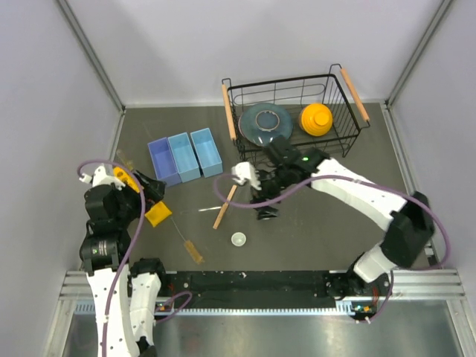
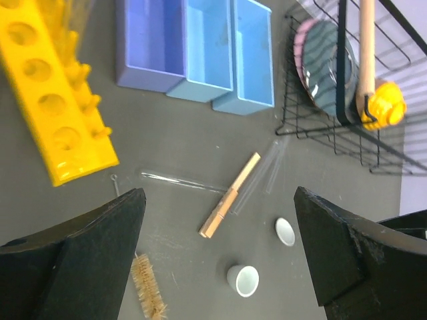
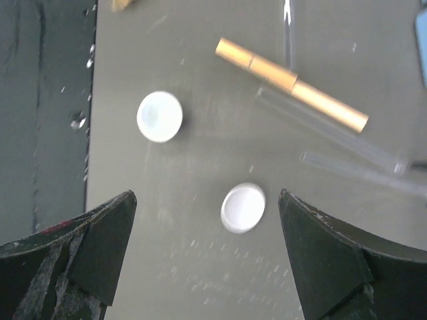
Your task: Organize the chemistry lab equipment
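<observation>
Two small white dishes lie on the dark table: one [image 3: 243,207] between my open right gripper's [image 3: 207,253] jaws, the other [image 3: 159,116] further off. A tan wooden stick [image 3: 290,83] and clear tubes [image 3: 333,137] lie beyond. In the top view the right gripper [image 1: 265,212] hovers over one dish, next to the stick [image 1: 225,206]; the other dish [image 1: 238,239] and the amber-bristled brush [image 1: 192,249] lie nearer the front. My left gripper [image 2: 220,247] is open and empty, above the dishes [image 2: 243,280], stick [image 2: 230,195], brush [image 2: 148,287] and a thin glass rod [image 2: 180,179].
One violet-blue and two light-blue bins [image 1: 184,156] stand at the back left. A black wire basket [image 1: 338,141] holds a blue-grey plate [image 1: 265,123] and a yellow bowl [image 1: 316,119]. A yellow test-tube rack [image 2: 50,100] lies by the left gripper [image 1: 158,195].
</observation>
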### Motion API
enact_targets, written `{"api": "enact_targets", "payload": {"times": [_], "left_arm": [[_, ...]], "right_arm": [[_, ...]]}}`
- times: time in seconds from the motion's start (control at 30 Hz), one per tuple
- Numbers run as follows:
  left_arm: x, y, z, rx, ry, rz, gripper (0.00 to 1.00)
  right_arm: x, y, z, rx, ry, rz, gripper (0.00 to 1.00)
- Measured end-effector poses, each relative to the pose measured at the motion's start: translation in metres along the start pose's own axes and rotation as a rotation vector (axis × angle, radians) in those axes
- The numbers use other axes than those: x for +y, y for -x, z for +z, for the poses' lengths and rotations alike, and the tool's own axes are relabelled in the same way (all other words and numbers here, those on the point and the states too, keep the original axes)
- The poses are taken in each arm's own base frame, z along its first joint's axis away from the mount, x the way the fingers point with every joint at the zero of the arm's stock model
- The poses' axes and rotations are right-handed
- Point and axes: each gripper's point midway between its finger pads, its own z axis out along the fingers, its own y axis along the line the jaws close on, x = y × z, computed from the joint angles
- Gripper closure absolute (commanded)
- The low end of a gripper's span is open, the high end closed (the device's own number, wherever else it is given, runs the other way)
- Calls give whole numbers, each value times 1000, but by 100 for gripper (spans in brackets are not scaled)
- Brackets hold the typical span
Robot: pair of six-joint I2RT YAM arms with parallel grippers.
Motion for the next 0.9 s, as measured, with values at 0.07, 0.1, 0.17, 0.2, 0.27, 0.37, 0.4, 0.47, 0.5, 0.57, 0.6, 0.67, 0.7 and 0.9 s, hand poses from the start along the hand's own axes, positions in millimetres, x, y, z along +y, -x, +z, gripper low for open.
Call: {"api": "enact_targets", "payload": {"times": [0.07,0.1,0.17,0.2,0.27,0.37,0.4,0.47,0.5,0.57,0.6,0.67,0.7,0.9], "left_arm": [[6,4,-4,-29,45,-28,1],[10,8,-7,-52,75,-41,1],[16,20,-16,-118,132,-57,1],[19,25,-21,-147,157,-64,1],[26,39,-34,-228,218,-82,1],[34,53,-50,-323,275,-96,1],[36,57,-56,-349,293,-99,1],[41,61,-62,-381,321,-101,1],[43,61,-64,-389,337,-102,1],[49,62,-67,-399,365,-102,1],[51,62,-68,-404,377,-103,1],[54,63,-70,-416,395,-103,1],[55,63,-72,-423,402,-103,1],[60,63,-77,-440,425,-103,1]], "right_arm": [[-8,18,21,24,16,-31,12],[-14,26,31,35,22,-39,12],[-26,40,53,48,24,-57,13],[-32,44,64,57,21,-65,14],[-44,51,89,80,16,-75,18],[-54,52,121,119,12,-84,23],[-57,52,132,135,9,-88,24],[-61,51,152,160,5,-96,28],[-62,50,159,169,3,-97,30],[-66,47,174,189,1,-99,34],[-69,46,178,196,-4,-97,36],[-73,43,186,207,-11,-94,39],[-75,43,189,212,-16,-94,40],[-81,36,200,230,-28,-79,46]]}}
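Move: The glass tube, lying crosswise beyond the wooden holder, has its middle about 20 cm left of the right hand, 6 cm ahead and 16 below. At table level, the holder is some 13 cm left and 6 ahead; a white dish about 4 ahead with no sideways offset; a small white cup 9 left and 5 back. From the left hand the tube is roughly 12 cm right, 1 ahead and 22 below. The glass tube's holder-side end is what the right hand comes down towards: it sweeps left some 17 cm, then increasingly down about 12, edging forward 6, its fingers tipping steeper and narrowing from wide to a little over half open, still clear of the tube. The left hand, empty and open, swings left 9 cm and back 6, rising slightly and turning about 35 degrees counter-clockwise, away from the tube. ##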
